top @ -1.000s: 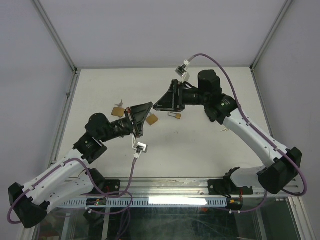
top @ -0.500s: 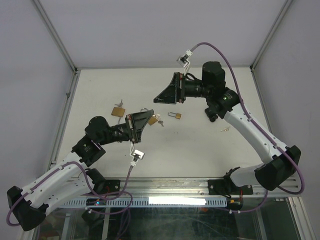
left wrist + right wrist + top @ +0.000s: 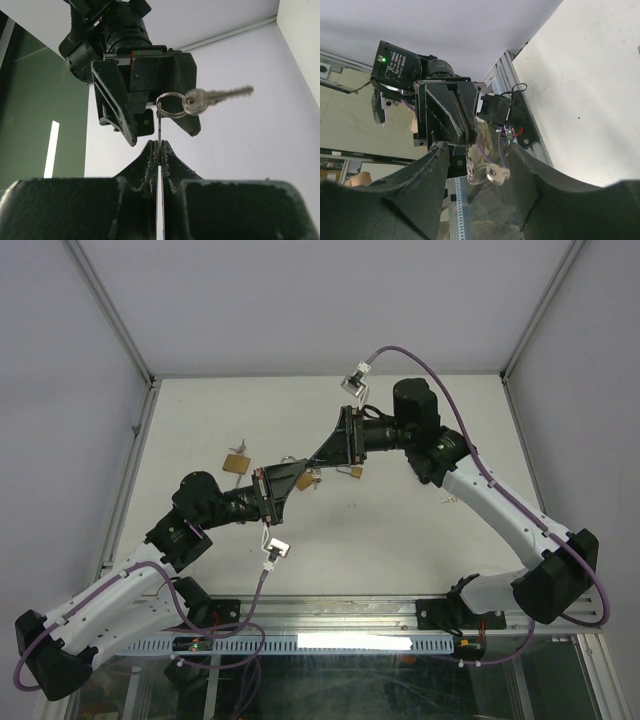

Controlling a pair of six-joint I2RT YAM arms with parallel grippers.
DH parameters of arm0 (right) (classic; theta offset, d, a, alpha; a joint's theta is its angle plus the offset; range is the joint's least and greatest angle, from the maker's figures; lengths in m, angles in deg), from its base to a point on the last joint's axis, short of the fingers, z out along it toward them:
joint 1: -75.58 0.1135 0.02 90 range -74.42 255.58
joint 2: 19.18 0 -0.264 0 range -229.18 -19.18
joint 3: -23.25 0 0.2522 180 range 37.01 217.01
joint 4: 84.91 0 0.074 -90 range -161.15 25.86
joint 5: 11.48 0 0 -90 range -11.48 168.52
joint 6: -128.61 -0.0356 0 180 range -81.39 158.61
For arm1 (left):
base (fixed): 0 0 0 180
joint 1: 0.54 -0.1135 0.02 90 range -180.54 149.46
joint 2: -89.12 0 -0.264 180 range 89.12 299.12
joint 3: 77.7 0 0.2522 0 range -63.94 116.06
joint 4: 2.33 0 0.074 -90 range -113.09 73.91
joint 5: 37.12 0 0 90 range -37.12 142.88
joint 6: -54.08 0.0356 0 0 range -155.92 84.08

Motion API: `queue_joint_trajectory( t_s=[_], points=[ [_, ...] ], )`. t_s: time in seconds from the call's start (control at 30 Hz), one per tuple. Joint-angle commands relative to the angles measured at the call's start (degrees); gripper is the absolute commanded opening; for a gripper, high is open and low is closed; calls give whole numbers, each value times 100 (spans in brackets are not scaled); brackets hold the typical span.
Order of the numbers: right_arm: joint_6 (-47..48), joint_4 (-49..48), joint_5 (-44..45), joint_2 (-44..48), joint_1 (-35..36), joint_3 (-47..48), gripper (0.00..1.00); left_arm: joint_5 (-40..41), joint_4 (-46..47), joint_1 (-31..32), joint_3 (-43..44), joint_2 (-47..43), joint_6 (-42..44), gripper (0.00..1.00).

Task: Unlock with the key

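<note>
My left gripper [image 3: 160, 147] is shut on a thin key seen edge-on, held up off the table. Its ring [image 3: 170, 105] carries a second silver key [image 3: 215, 96] that sticks out to the right. My right gripper [image 3: 482, 165] is open and faces the left one, with the ring [image 3: 476, 175] and the hanging key [image 3: 497, 174] between its two fingers, touching neither. In the top view both grippers meet tip to tip, left [image 3: 295, 473] and right [image 3: 325, 455]. A brass padlock [image 3: 352, 472] lies on the table just right of them.
Another brass padlock [image 3: 235, 462] with a small key lies left of the grippers. A third padlock [image 3: 312, 481] shows partly under the gripper tips. The white table [image 3: 420, 540] is fenced by an aluminium frame and grey walls.
My right gripper pulled up and back, then came down again to the left gripper, so the key ring now sits between its open fingers. The left gripper kept its hold.
</note>
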Motion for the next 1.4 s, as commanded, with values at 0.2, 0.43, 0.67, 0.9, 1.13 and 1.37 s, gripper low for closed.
queue_joint_trajectory(
  t_s=[0.2,0.43,0.67,0.9,1.13,1.37],
  points=[
    [-451,-445,-304,246,120,-286,41,-121,135,35,93,35,92,0],
    [-615,-724,-446,281,149,-406,29,-109,70,33,127,44,76,0],
    [-725,-790,-570,296,143,-504,38,-81,20,31,136,53,40,0],
    [-670,-693,-485,303,148,-499,8,-86,16,36,137,47,21,0],
    [-543,-489,-452,306,150,-458,0,-40,12,33,142,44,-9,0],
    [-284,-211,-413,402,144,-333,0,26,12,33,110,73,4,0]
  ],
)
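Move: The left hand holds one key flat by its blade, fingers pointing right. The key's bow sticks out about 3 cm to that hand's right, level with it. From the half-open right hand, the bow lies some 2 cm back, 1 cm left and 1 cm below. The key ring is about 3 cm back of the right hand and 2 cm below; the second key hangs from it, roughly 3 cm back and 5 cm below. Back about 2 cm and down about 1 cm, the right hand eases onto the bow of the key that the left hand keeps pinched, its fingers still pointing left and tilting by some 5 degrees. Once there it all but stops and shuts fully from half open, pinching the bow from above and below, tip to tip with the left fingers. The left hand stays shut and sinks barely 1 cm. ##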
